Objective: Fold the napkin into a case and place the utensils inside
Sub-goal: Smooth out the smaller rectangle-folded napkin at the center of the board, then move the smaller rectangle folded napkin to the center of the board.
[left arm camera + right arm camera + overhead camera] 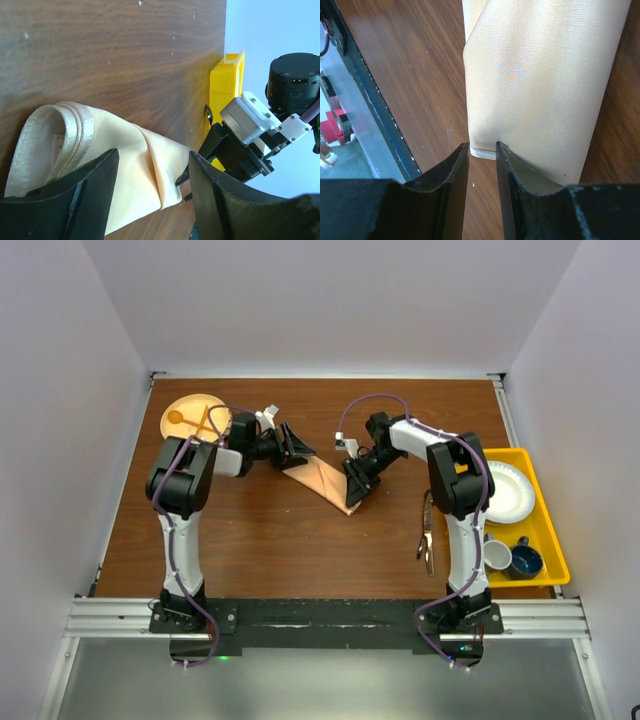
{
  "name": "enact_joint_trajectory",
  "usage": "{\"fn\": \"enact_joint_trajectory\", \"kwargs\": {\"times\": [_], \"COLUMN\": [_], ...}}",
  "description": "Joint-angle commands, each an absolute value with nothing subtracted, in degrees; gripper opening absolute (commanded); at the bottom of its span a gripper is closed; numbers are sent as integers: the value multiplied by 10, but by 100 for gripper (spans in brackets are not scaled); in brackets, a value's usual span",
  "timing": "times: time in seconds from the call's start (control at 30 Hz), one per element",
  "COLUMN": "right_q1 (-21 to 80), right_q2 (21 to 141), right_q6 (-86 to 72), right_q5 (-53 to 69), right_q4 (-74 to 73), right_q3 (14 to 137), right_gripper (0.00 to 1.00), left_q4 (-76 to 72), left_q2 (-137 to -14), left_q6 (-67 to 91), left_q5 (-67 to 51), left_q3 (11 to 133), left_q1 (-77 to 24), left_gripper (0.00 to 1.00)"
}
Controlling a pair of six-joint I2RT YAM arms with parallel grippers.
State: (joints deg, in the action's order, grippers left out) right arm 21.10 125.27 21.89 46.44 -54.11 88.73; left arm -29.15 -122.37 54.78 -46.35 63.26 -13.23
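The peach-orange napkin [320, 482] lies folded into a narrow strip slanting across the middle of the table. My left gripper [297, 448] is at its upper left end. In the left wrist view this gripper [153, 155] is open, its fingers [90, 195] straddling the cloth [135, 165] without pinching it. My right gripper [355, 488] is at the lower right end. Its jaws [482, 145] stand a narrow gap apart, with the napkin's hemmed end [482, 152] at the tips and bare table showing between them. The metal utensils [427, 530] lie to the right, beside the right arm.
A round wooden plate [190, 400] with a pale wooden spoon and fork sits at the back left. A yellow tray [545, 540] at the right edge holds a white plate [508, 492] and two cups [510, 558].
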Motion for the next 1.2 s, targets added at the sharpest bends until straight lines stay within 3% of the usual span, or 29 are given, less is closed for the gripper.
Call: {"fn": "enact_joint_trajectory", "kwargs": {"times": [0.0,0.17,0.3,0.53,0.87,1.17], "right_q1": [220,205,182,176,177,231], "right_q2": [1241,1203,1204,1260,1294,1236], "right_q6": [213,200,206,220,178,149], "right_q5": [478,512,447,339,376,425], "right_q4": [-541,-576,-581,-591,-614,-573], "right_q3": [894,975,1023,1072,1048,922], "right_gripper": [36,50,72,90,94,96], "left_q4": [-265,-218,-152,-1,40,48], "left_q2": [-1227,-1161,-1088,-1006,-956,-942], "left_q6": [475,391,329,172,130,115], "left_q5": [-521,-585,-575,-515,-491,-489], "left_q3": [692,736,722,701,658,628], "left_q1": [-120,-114,-88,-57,-29,-19], "left_gripper": [68,88,99,100,100,100]}}
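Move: The folded napkin lies slantwise under both grippers. Its middle is about 6 cm back and 3 cm to the right of the left hand, and about 5 cm ahead and 6 cm to the left of the right hand, just below both. The plate with the wooden utensils is some 26 cm left of the left hand and 7 cm farther out. The tongs lie about 17 cm right of the right hand and 7 cm back. Hop the right gripper up over the napkin's right end, opening wide, about 9 cm forward and down past the far long edge, then draw it back 5 cm until the far finger meets that edge. Meanwhile open the left gripper fully and lift it off to the left, rolling the wrist some 30 degrees, up and then partly down again. ##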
